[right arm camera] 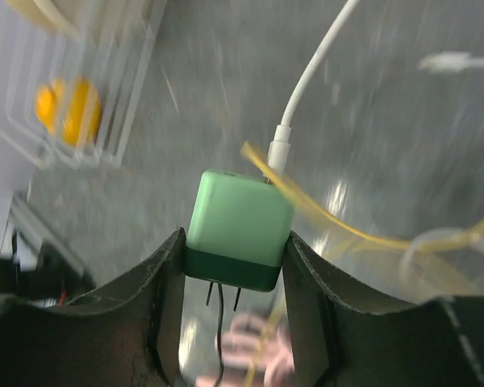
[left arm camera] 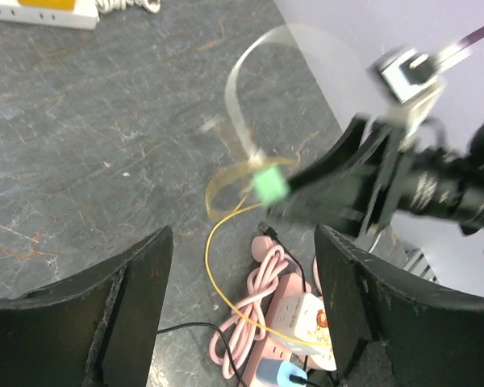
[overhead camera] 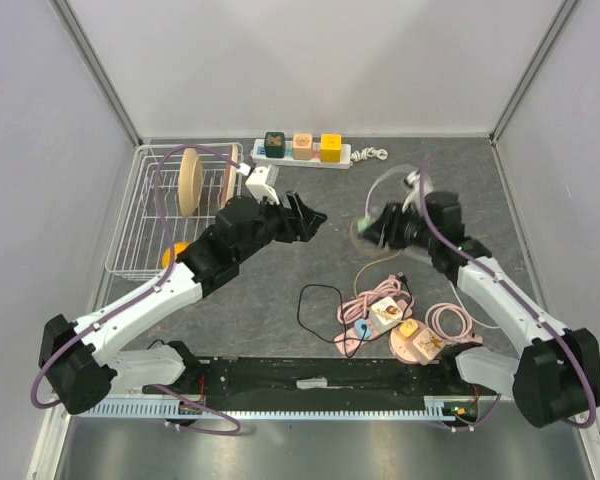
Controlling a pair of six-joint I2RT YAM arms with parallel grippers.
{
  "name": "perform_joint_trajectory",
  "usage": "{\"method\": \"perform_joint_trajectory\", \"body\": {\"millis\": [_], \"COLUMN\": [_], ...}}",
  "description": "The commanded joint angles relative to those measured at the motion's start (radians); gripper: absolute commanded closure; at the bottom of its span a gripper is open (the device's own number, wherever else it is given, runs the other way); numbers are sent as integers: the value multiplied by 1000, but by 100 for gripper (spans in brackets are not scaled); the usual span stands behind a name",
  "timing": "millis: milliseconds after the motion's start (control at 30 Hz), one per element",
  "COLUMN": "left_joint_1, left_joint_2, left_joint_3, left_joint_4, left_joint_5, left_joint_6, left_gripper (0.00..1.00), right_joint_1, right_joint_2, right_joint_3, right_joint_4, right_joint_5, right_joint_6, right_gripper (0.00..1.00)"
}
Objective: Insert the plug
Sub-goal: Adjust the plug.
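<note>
My right gripper (right arm camera: 234, 266) is shut on a green plug (right arm camera: 239, 227), prongs pointing down, with a white cable (right arm camera: 306, 89) trailing from its top. It holds the plug in the air above the table, blurred in the top view (overhead camera: 368, 226) and in the left wrist view (left arm camera: 269, 185). A pink power strip (overhead camera: 378, 315) with a white adapter and coiled pink cord lies below on the table; it also shows in the left wrist view (left arm camera: 306, 310). My left gripper (overhead camera: 310, 215) is open and empty, hovering mid-table (left arm camera: 242, 306).
A white power strip (overhead camera: 305, 152) with green, pink and yellow adapters lies at the back. A wire rack (overhead camera: 140, 225) holds a wooden plate and an orange object at left. A second pink strip (overhead camera: 420, 342), a black cable (overhead camera: 315, 300) and a yellow cable (left arm camera: 218, 266) lie near the front.
</note>
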Motion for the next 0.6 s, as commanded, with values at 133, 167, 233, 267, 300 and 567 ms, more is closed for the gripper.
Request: {"method": "perform_joint_trajectory", "body": {"millis": [133,167,233,267,300,567], "left_joint_1": [2,2,3,2,0,-18], "left_joint_2": [98,106,127,132,140,166], "left_joint_3": [33,33,33,33,33,42], "left_joint_4": [0,-4,-5,-5,-2,59], "left_joint_5": [153,165,197,205,222,265], "left_joint_6": [-58,-67,-103,-116,-139,-199], "left_gripper": [23,23,23,23,23,24], "right_joint_1": [80,86,91,100,101,143], "right_joint_2": [-111,-114,-126,-131,-140,-166], "right_joint_3": [-175,-189,-201,-213,-219,-279], "right_joint_4": [200,222,239,255,265,334], "right_joint_5": [-109,-111,-109,-111,-111,-82], "right_joint_6": [164,164,144,135,127,87], "right_gripper": [99,99,99,99,99,99]}}
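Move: My right hand already holds the green plug, its white cable trailing. That plug is about 11 cm to the right of my open left fingers, some 4 cm ahead and 7 cm lower, so the left fingers lie about 11 cm left, 4 cm back and 7 cm above my right hand. From my right hand, the white cube is roughly 19 cm back, 7 cm right and 18 cm down; the black cable loop is 19 cm back, 9 cm left and equally low. I sink my left hand about 6 cm and slide it 4 cm right towards the green plug, tipping its wide-open fingers down some 15 degrees and swinging them clockwise. My right hand keeps its grip and brings the plug back and left towards those fingers, dipping sharply first, then rising most of the way again while turning slightly counter-clockwise. ##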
